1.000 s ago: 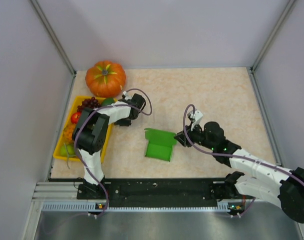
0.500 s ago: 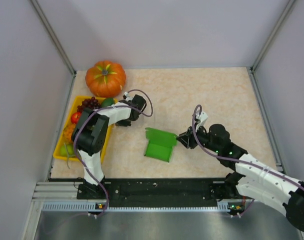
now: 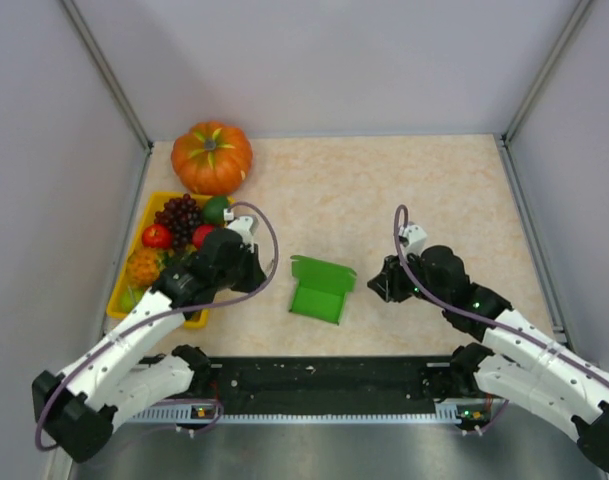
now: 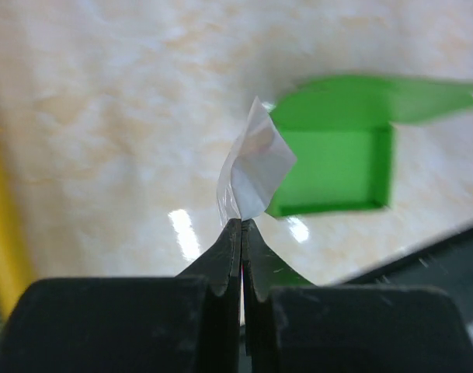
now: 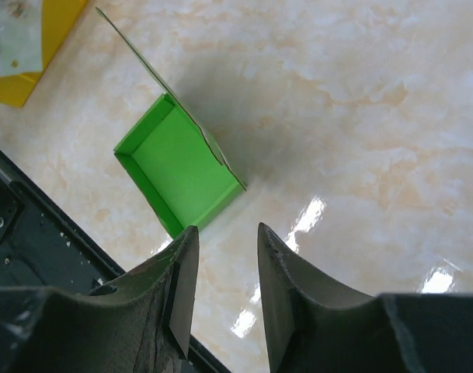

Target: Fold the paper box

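The paper box (image 3: 321, 288) is bright green card, folded into a shallow open tray with one flap standing up at its far side; it rests on the table between the two arms. The left wrist view shows the box (image 4: 333, 167) ahead and to the right. My left gripper (image 3: 248, 268) sits left of the box, apart from it. That left gripper (image 4: 241, 225) is shut on a small whitish translucent scrap (image 4: 253, 167). My right gripper (image 3: 382, 283) stands to the box's right, not touching it. In its wrist view the right gripper (image 5: 224, 229) is open and holds nothing, with the box (image 5: 182, 167) beyond its fingertips.
An orange pumpkin (image 3: 212, 157) stands at the far left. A yellow tray (image 3: 122, 297) by the left wall holds grapes (image 3: 180, 215), a red fruit (image 3: 157, 236) and a small green fruit (image 3: 216, 209). A black rail (image 3: 324, 378) runs along the near edge. Walls close in three sides.
My left arm has swung up from beside the tray toward the box's left, and its jaws have shut. My right gripper has backed away rightward from the box and opened slightly.
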Tool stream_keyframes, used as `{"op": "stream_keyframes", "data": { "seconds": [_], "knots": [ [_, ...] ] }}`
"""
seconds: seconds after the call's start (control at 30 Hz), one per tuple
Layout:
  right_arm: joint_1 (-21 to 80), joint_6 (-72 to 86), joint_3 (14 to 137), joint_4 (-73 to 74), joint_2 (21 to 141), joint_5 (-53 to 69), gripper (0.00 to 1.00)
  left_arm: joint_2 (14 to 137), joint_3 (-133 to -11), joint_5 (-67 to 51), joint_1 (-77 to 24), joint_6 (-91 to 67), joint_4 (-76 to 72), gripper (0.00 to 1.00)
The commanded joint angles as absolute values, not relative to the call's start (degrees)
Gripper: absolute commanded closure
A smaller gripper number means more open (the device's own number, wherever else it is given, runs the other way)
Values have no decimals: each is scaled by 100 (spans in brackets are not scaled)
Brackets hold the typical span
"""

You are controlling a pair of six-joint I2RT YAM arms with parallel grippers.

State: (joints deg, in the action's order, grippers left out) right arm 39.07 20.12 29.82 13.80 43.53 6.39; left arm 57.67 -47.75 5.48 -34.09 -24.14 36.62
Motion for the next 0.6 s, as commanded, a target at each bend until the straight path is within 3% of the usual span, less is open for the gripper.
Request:
{"op": "stream_keyframes", "data": {
  "seconds": [0.0, 0.13, 0.57],
  "knots": [
    [3858, 2311, 3234, 1731, 4184, 554, 64, 4907, -4062, -2279, -3428, -2812, 3018, 100],
    [3858, 2522, 3243, 1740, 4236, 519, 64, 4939, -3183, -3426, -3489, -3505, 1444, 100],
    [3867, 2654, 3252, 1872, 4614, 853, 69, 6837, -3665, -3463, -3665, -3121, 501, 100]
  ]
}}
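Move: The open green box tray lies about 14 cm to the right of the left hand, some 3 cm back and 12 cm below. Its raised lid stands about 15 cm right and 4 cm ahead of that hand, 9 cm below; the fruit basket's middle is roughly 27 cm left, 9 cm ahead and 10 cm lower. From the right hand, the tray is about 13 cm left, 2 cm ahead and 12 cm down. Keeping the clear plastic piece pinched in its shut fingers, the left hand carries it right about 10 cm towards the box tray, first also drawing back some 8 cm, then easing about 1 cm forward as it sinks some 4 cm. Meanwhile the wrist swings clockwise, turning the fingers from forward-down to mostly right and down. The right hand, fingers still parted and touching nothing, sinks 2–3 cm beside the box. ##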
